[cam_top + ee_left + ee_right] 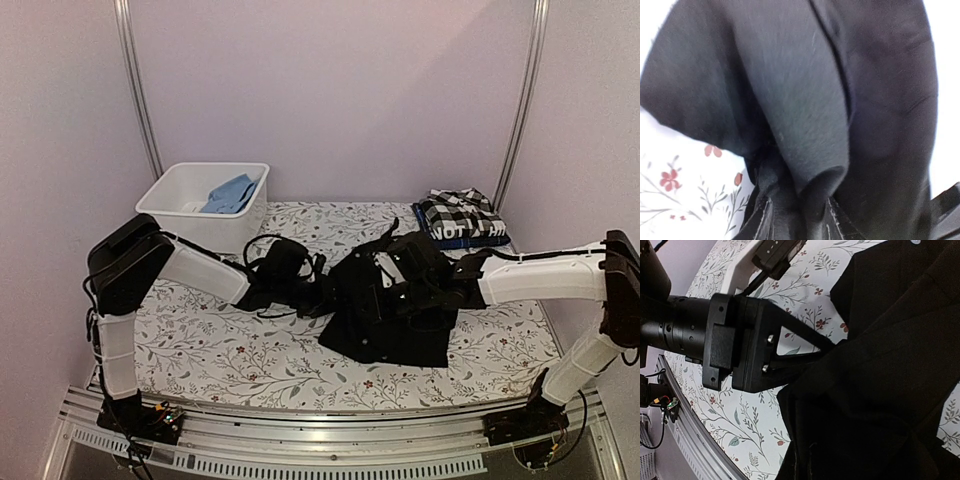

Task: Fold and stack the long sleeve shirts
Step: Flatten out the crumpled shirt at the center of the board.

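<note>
A plain black collared shirt (385, 315) lies crumpled at the middle of the floral table; its small white buttons show near the collar. My left gripper (318, 290) is at its left edge. In the left wrist view its fingers (759, 225) stand apart, and a loose fold of the black shirt (810, 125) sits between them. My right gripper (418, 295) presses into the shirt's middle from the right. In the right wrist view its tips (807, 465) are buried in black cloth (880, 390), shut on it. A checked shirt (460, 210) lies folded on a dark lettered shirt (462, 237) at the back right.
A white bin (170, 195) holding a blue cloth (230, 193) stands at the back left. The floral tablecloth (250, 360) runs to a metal rail (320, 440) at the near edge. The left arm's wrist (735, 340) fills the upper left of the right wrist view.
</note>
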`<action>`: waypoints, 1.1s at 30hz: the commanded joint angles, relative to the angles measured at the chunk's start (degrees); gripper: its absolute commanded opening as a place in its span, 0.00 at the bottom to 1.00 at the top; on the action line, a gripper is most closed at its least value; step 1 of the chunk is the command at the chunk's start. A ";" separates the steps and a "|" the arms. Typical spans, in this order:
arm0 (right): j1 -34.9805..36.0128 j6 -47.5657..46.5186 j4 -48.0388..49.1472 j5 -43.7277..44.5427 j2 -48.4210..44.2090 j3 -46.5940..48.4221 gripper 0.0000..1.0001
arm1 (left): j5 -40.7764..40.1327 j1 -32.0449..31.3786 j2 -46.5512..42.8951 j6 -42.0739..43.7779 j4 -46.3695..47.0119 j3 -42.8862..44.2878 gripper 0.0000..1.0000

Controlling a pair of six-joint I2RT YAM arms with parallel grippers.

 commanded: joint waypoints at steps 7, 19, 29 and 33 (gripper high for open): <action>4.10 3.11 12.35 -3.00 5.28 -2.97 0.09 | -5.57 2.28 -10.63 4.72 -3.53 -5.76 0.48; 4.22 2.51 17.73 -4.02 2.46 -7.14 0.33 | -3.40 1.39 -14.36 10.36 -12.57 -0.48 0.61; 4.21 4.95 21.80 -2.01 -2.14 -11.29 0.39 | 3.53 -0.98 -7.87 8.83 -11.78 2.03 0.66; 3.82 4.79 20.50 -0.64 -3.44 -11.38 0.43 | 3.96 -2.08 -5.51 8.93 -12.95 4.25 0.58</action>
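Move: Close beside the shirt's left edge, the left hand sits with its fingers part open; the middle of the black shirt is about 13 cm to its right, 3 cm back and 3 cm lower. The right hand grips raised cloth, with the shirt's middle roughly 9 cm below, 2 cm ahead and 1 cm to its right. From the left hand, the white bin is some 20 cm ahead and 34 cm left, and the folded pile 20 cm ahead and 33 cm right. Carrying its pinch of shirt back and left while lowering it some 3 cm, the right hand opens to let go, then eases up slightly, rolling about 10 degrees. The left hand, opening wider, lifts clear some 8 cm and drifts left, then turns down about 5 cm, coming right and slightly back over the shirt's left part. ##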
